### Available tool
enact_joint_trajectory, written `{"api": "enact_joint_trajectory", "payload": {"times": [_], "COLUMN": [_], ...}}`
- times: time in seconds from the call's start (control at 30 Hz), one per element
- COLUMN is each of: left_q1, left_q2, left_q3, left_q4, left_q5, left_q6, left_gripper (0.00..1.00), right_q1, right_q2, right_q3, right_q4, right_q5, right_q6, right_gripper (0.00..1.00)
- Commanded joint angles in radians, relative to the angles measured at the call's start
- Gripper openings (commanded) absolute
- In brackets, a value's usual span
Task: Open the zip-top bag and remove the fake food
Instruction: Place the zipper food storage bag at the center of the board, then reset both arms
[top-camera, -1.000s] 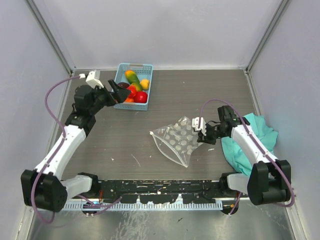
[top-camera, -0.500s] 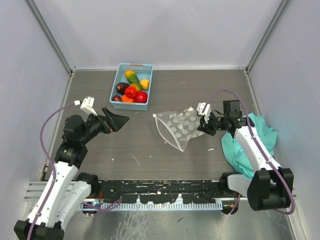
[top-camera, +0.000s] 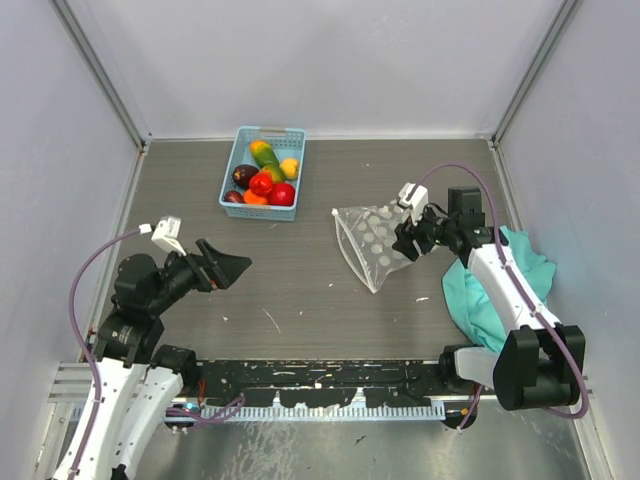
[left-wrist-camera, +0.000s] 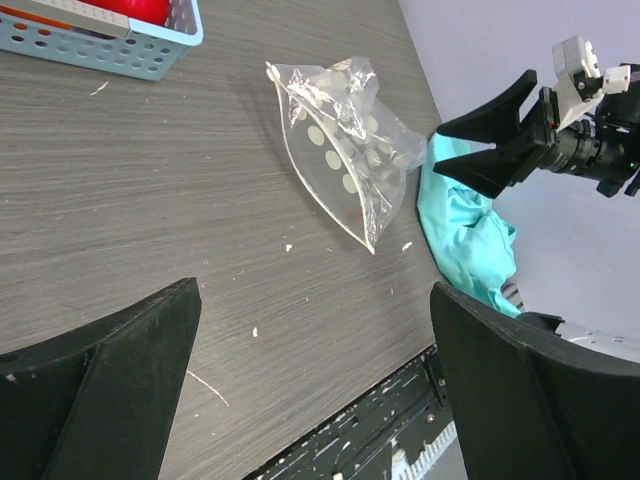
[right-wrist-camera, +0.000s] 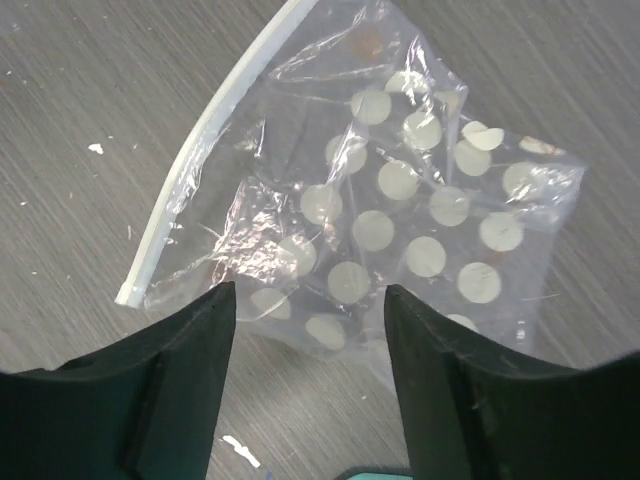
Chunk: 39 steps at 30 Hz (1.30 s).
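The zip-top bag (top-camera: 368, 240) is clear with white dots and lies crumpled on the table right of centre, its white zip strip (right-wrist-camera: 205, 150) on the left side. It looks empty. My right gripper (top-camera: 403, 240) is at the bag's right corner, open, with the bag (right-wrist-camera: 400, 200) just beyond its fingertips and nothing pinched. The fake food (top-camera: 265, 180) sits in the blue basket (top-camera: 232, 160) at the back. My left gripper (top-camera: 235, 265) hovers open over the near-left table, far from bag and basket. In the left wrist view the bag (left-wrist-camera: 345, 160) shows ahead, with the right gripper (left-wrist-camera: 440, 148) open beside it.
A teal cloth (top-camera: 495, 285) is bunched on the table under my right arm, also visible as the cloth (left-wrist-camera: 460, 230) in the left wrist view. The basket's corner (left-wrist-camera: 110, 50) shows at top left there. Grey walls enclose the table on three sides.
My right gripper carried the bag rightward and farther back, then opened and let it go. My left arm pulled back from the basket to the near left, staying open.
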Motion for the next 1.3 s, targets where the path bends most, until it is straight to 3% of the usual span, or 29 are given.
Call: {"api": "enact_joint_trajectory", "payload": {"times": [0.0,0.2,0.23,0.47,0.73,0.93,1.27], "left_q1": [0.004,0.003,0.003,0.003,0.004,0.004,0.003], "left_q2": [-0.041,-0.039,-0.034,0.079,0.230,0.321,0.367], "left_q3": [0.037,0.148,0.173,0.456,0.823,1.107,1.261], "left_q4": [-0.003,-0.052,-0.061,-0.165,-0.259,-0.374,-0.390], "left_q5": [0.027,0.018,0.012,-0.031,-0.068,-0.107,-0.124], "left_q6": [-0.030,-0.016,-0.009,0.075,0.151,0.217,0.236], "left_gripper": [0.98,0.98,0.98,0.98,0.98,0.98,0.98], "right_q1": [-0.004,-0.007,-0.008,-0.008,-0.008,-0.008,-0.008], "right_q2": [-0.047,-0.085,-0.075,-0.017,0.077,0.116,0.153], "right_q3": [0.101,0.291,0.340,0.692,1.041,1.195,1.375], "right_q4": [0.046,-0.045,-0.065,-0.099,-0.234,-0.230,-0.300], "right_q5": [0.032,0.083,0.096,0.309,0.189,0.288,0.358], "right_q6": [0.032,0.025,0.037,0.365,0.440,0.589,0.618], "right_gripper": [0.71,0.99,1.00,1.00,1.00,1.00,1.00]}}
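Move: The zipper bag lies in front of the right gripper, its middle some 5 cm ahead, 4 cm left and about 11 cm below. Its zip strip is roughly 11 cm left and 3 cm ahead. From that hand, the turquoise cloth is about 20 cm right and 6 cm back, and the filled blue basket about 31 cm left and 24 cm ahead. From the left hand the bag's middle is some 30 cm right and 15 cm ahead, well below. Already part open over the bag's right end, the right fingers spread fully and come clear as the hand shoots up about 42 cm, easing forward a little at first and then back, while the wrist tips its fingers up some 30 degrees and swings clockwise. The empty left hand, staying open, also rises about 33 cm and draws back and slightly left, fingertips tilting up. ##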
